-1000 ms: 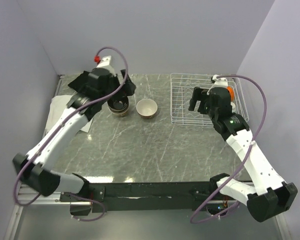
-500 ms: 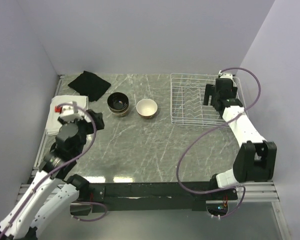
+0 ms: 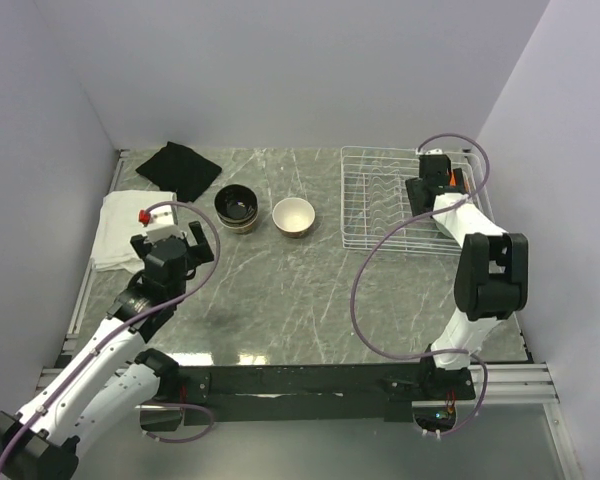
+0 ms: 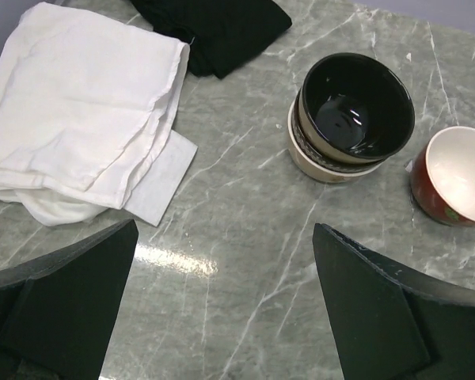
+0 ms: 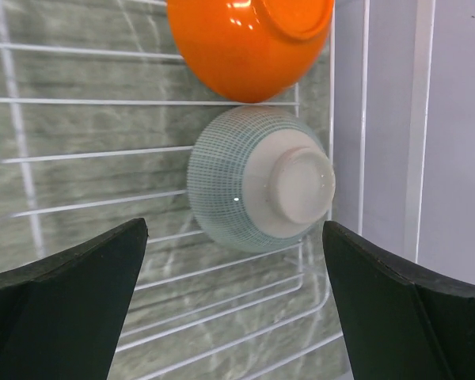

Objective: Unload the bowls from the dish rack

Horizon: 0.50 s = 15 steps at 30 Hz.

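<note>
The white wire dish rack [image 3: 380, 246] stands at the far right. In the right wrist view two bowls lie on its wires [image 5: 79, 101], an orange bowl [image 5: 245, 43] and below it a teal-checked bowl [image 5: 253, 190] with its pale foot facing me. My right gripper [image 5: 234, 229] hovers open just above the teal bowl, touching nothing. From above it [image 3: 418, 195] is over the rack's right end. A black bowl stacked in a cream bowl [image 4: 355, 111] and a red bowl with a white inside [image 4: 459, 176] stand on the table. My left gripper [image 4: 223, 233] is open and empty, short of them.
A folded white cloth [image 4: 79, 111] lies at the left, with a black cloth [image 4: 214, 28] behind it. Walls close in the table at the back and both sides; the right wall runs close behind the rack. The stacked bowls [image 3: 236, 208] and single bowl [image 3: 293, 216] sit mid-table.
My left arm has pulled back from the stacked bowls to the near left. My right arm has folded and moved its gripper over the rack's far right end.
</note>
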Tool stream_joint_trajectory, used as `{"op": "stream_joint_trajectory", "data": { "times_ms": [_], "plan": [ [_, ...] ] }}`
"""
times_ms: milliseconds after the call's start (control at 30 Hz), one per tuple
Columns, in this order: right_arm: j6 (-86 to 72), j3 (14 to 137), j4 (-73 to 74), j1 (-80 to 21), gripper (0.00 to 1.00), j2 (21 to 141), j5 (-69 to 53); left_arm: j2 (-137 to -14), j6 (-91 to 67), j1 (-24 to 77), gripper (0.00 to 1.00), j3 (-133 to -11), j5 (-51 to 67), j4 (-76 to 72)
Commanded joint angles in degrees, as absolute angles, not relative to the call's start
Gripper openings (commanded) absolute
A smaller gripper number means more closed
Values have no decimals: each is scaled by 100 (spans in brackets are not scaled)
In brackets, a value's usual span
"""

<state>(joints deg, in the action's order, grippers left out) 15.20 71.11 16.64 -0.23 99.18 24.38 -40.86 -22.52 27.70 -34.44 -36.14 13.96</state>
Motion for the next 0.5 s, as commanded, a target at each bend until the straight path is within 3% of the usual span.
{"op": "stream_joint_trajectory", "data": {
  "times_ms": [0, 467],
  "plan": [
    [2249, 7330, 1248, -26, 100, 10212, 2997, -3955, -2171, 2707, 99, -3613, -3762, 1134],
    [2795, 7506, 1108, -26, 100, 10951, 3277, -3893, -2109, 2672, 100, -3507, -3779, 1011]
  ]
}}
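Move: The pale green bowl leans in the rack about 4 cm ahead of the right hand, 3 cm to its right and 8 cm below. The orange bowl stands some 9 cm farther out than the green one, about 1 cm to the right of the hand and 7 cm below. The green bowl lies roughly 68 cm right of the left hand, 17 cm ahead and 16 cm below. The open right gripper sinks about 5 cm towards the green bowl, easing right and rolling left-side-down some 15 degrees. ##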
